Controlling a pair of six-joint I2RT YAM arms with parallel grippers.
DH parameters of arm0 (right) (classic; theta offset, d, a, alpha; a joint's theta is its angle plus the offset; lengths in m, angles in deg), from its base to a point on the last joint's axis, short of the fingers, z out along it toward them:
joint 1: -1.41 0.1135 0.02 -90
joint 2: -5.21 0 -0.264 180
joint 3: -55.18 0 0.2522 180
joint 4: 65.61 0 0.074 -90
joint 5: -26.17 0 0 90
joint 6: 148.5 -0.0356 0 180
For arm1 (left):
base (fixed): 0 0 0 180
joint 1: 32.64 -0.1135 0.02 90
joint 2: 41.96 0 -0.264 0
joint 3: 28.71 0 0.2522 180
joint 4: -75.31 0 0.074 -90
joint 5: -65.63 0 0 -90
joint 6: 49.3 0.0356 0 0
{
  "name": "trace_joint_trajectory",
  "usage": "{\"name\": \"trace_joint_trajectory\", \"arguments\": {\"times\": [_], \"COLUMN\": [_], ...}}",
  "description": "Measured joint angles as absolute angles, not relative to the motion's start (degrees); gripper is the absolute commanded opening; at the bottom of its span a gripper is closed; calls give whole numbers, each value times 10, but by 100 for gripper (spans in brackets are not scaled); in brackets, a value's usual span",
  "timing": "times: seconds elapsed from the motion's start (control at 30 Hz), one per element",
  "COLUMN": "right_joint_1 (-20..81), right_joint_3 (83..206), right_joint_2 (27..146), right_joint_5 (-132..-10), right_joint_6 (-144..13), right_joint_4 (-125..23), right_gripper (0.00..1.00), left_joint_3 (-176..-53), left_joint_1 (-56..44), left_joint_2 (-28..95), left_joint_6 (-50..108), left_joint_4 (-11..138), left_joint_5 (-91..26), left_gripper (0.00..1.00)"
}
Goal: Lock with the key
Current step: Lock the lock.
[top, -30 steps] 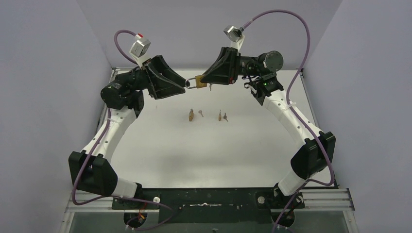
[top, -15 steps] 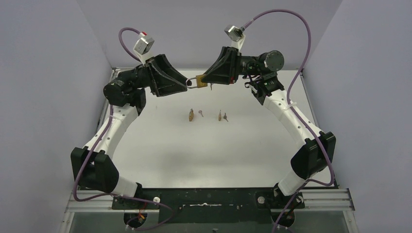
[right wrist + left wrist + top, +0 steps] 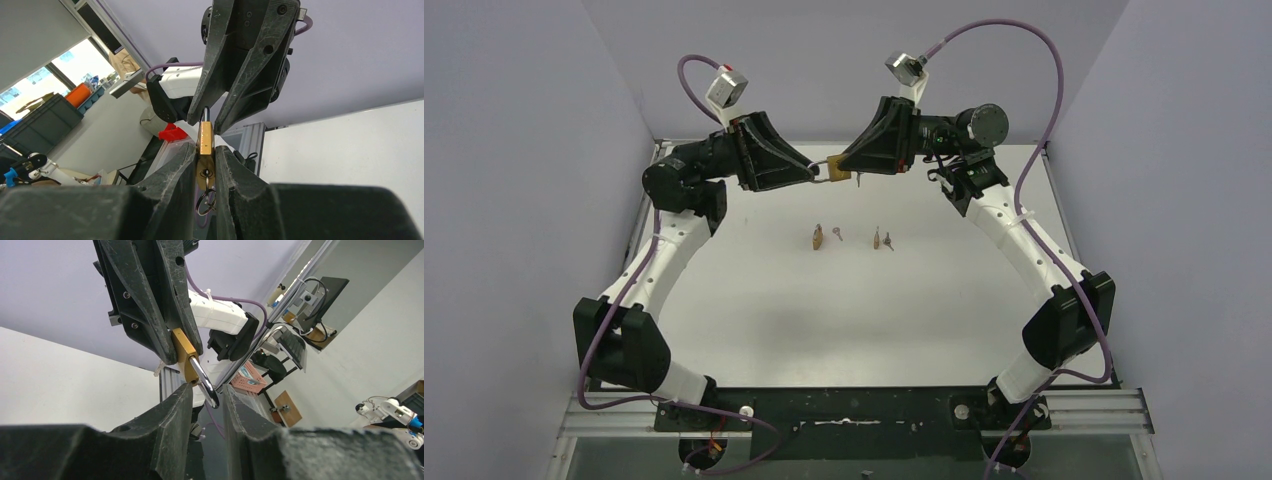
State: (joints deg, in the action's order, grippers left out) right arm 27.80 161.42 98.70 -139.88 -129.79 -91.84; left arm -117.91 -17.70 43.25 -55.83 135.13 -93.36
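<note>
A brass padlock [image 3: 837, 169] hangs in the air over the far part of the table, between the two arms. My right gripper [image 3: 205, 150] is shut on the flat sides of its brass body [image 3: 205, 140]. The key [image 3: 205, 173] sits in the keyhole, and its ring [image 3: 204, 202] dangles below. The steel shackle [image 3: 202, 380] points toward my left gripper [image 3: 206, 390]. That gripper's jaws stand narrowly apart on either side of the shackle. The left fingertip [image 3: 182, 390] is right at the body's corner. A thin gap shows on the other side.
Two small padlocks [image 3: 819, 237] [image 3: 877, 238], each with a loose key [image 3: 836, 235] [image 3: 888, 241] beside it, lie on the white table [image 3: 844, 310] below the arms. Purple walls close in the left, right and far sides.
My left arm has moved slightly right toward the padlock, and its jaws have narrowed around the shackle. The right arm and the padlock have stayed still.
</note>
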Motion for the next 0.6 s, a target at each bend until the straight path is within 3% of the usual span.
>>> {"name": "trace_joint_trajectory", "arguments": {"times": [0.13, 0.6], "right_joint_1": [278, 278], "right_joint_3": [1614, 1614], "right_joint_2": [987, 987], "right_joint_5": [-1402, -1404], "right_joint_6": [-1298, -1301], "right_joint_4": [-918, -921], "right_gripper": [0, 0], "left_joint_3": [-1182, -1184], "left_joint_1": [-177, -177], "left_joint_2": [433, 433], "left_joint_6": [-555, -551], "left_joint_4": [1344, 1338], "left_joint_5": [-932, -930], "left_gripper": [0, 0]}}
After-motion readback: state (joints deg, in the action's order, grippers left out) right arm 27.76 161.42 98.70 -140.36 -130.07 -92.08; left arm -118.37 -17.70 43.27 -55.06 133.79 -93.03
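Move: The open shackle of the padlock held by the right hand lies between the left hand's parted fingertips, its bow about 1 cm to the right and level in height. The lock's brass body is some 3 cm to the left hand's right, also level. From the right hand, the shackle's bow lies about 3 cm to its left. On the table some 46 cm below and 13 cm ahead of the left hand are a closed padlock, 4 cm to its left, and a loose key, straight ahead. The left hand stays in place around the shackle, its fingers pointing to the robot's right, and shuts them from a little over a quarter open to nearly closed, pinching the shackle's bow as the grip effort rises. The right hand holds still opposite it, keeping its pinch on the brass body with the key in it, and neither hand travels even half a centimetre or turns, so there is no push together yet. ##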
